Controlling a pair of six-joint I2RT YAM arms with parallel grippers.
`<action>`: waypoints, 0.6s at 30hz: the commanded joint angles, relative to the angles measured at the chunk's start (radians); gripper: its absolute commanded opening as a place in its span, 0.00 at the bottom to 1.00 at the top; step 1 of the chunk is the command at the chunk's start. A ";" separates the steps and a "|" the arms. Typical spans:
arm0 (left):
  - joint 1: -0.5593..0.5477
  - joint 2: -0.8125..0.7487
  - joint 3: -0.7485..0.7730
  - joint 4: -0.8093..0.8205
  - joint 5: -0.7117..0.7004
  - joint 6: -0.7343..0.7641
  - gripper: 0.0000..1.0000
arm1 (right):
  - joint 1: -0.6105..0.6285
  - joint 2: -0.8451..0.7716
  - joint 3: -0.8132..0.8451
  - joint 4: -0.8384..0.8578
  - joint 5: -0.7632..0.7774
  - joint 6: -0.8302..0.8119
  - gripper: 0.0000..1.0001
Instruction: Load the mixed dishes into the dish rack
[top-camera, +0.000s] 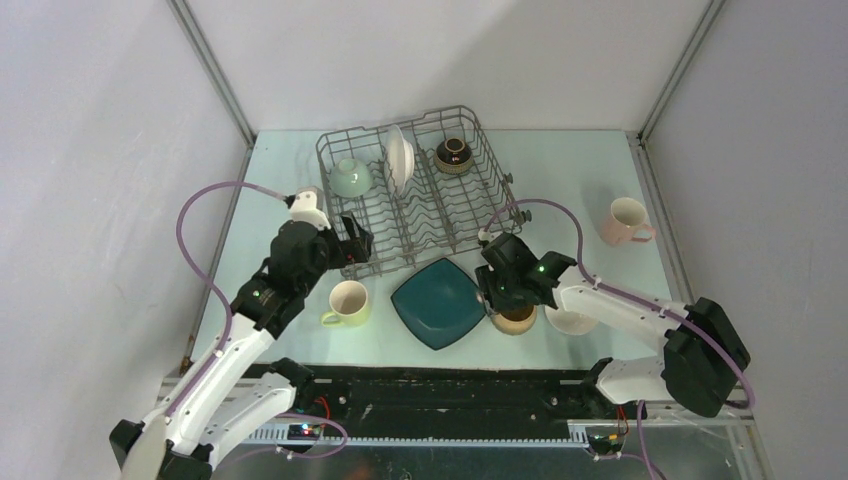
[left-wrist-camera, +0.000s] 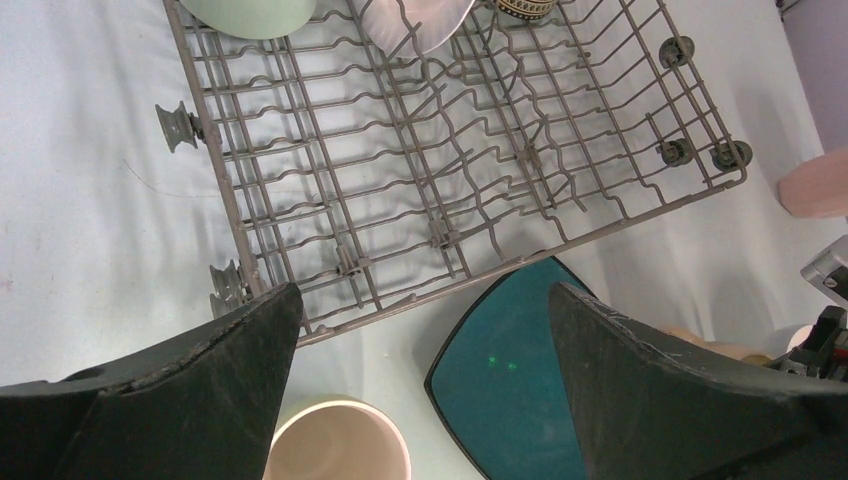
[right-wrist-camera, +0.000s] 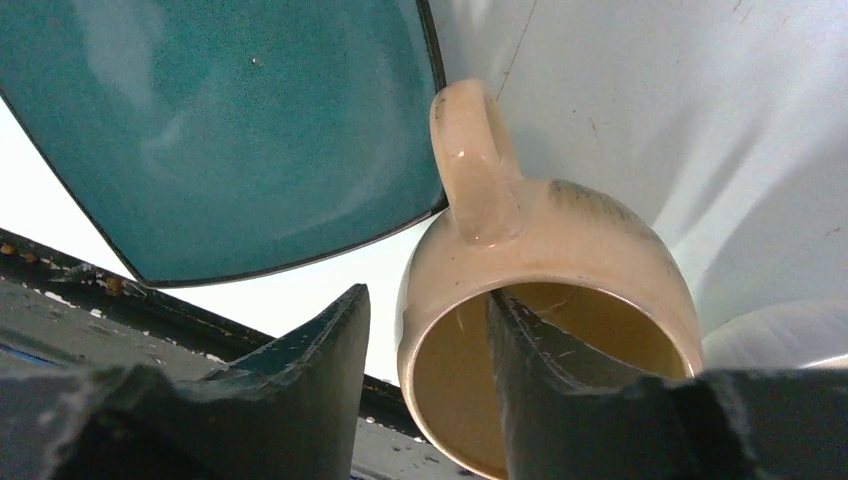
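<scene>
The dish rack holds a pale green bowl, an upright white plate and a brown bowl. On the table in front lie a dark teal square plate, a yellow mug and a tan mug. My right gripper straddles the tan mug's wall, one finger inside, one outside with a gap showing. My left gripper hangs wide open and empty above the rack's near edge.
A pink mug stands at the right of the table. A white bowl sits just right of the tan mug, partly under my right arm. Grey walls close in the table on three sides.
</scene>
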 joint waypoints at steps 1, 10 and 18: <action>0.004 -0.016 0.003 0.014 0.023 -0.023 1.00 | 0.004 -0.013 0.011 0.021 0.025 0.005 0.46; 0.004 0.029 -0.001 -0.002 0.046 -0.040 1.00 | -0.025 -0.094 0.002 0.032 0.001 -0.005 0.05; 0.011 0.026 0.017 -0.037 0.010 -0.076 1.00 | -0.122 -0.349 0.002 0.031 -0.014 -0.039 0.00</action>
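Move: The tan mug's middle is about 4 cm to the right of the right hand, 1 cm back and some 3 cm lower; that hand's fingers already straddle its left wall, one inside. The teal plate lies about 9 cm left of this hand, level with it and 5 cm down; the white bowl roughly 15 cm right and 2 cm back. From the left hand the tan mug lies about 27 cm right, 11 cm back and 18 cm below. Holding its place at first, the right hand closes its half-open fingers until they pinch the tan mug's left wall by the handle, then rises about 5 cm with a smaller drift to the right, away from the teal plate, tilting some 10 degrees. Late on, the empty left hand, still wide open, sinks about 3 cm near the rack's near-left corner, its fingers tipping slightly down. ##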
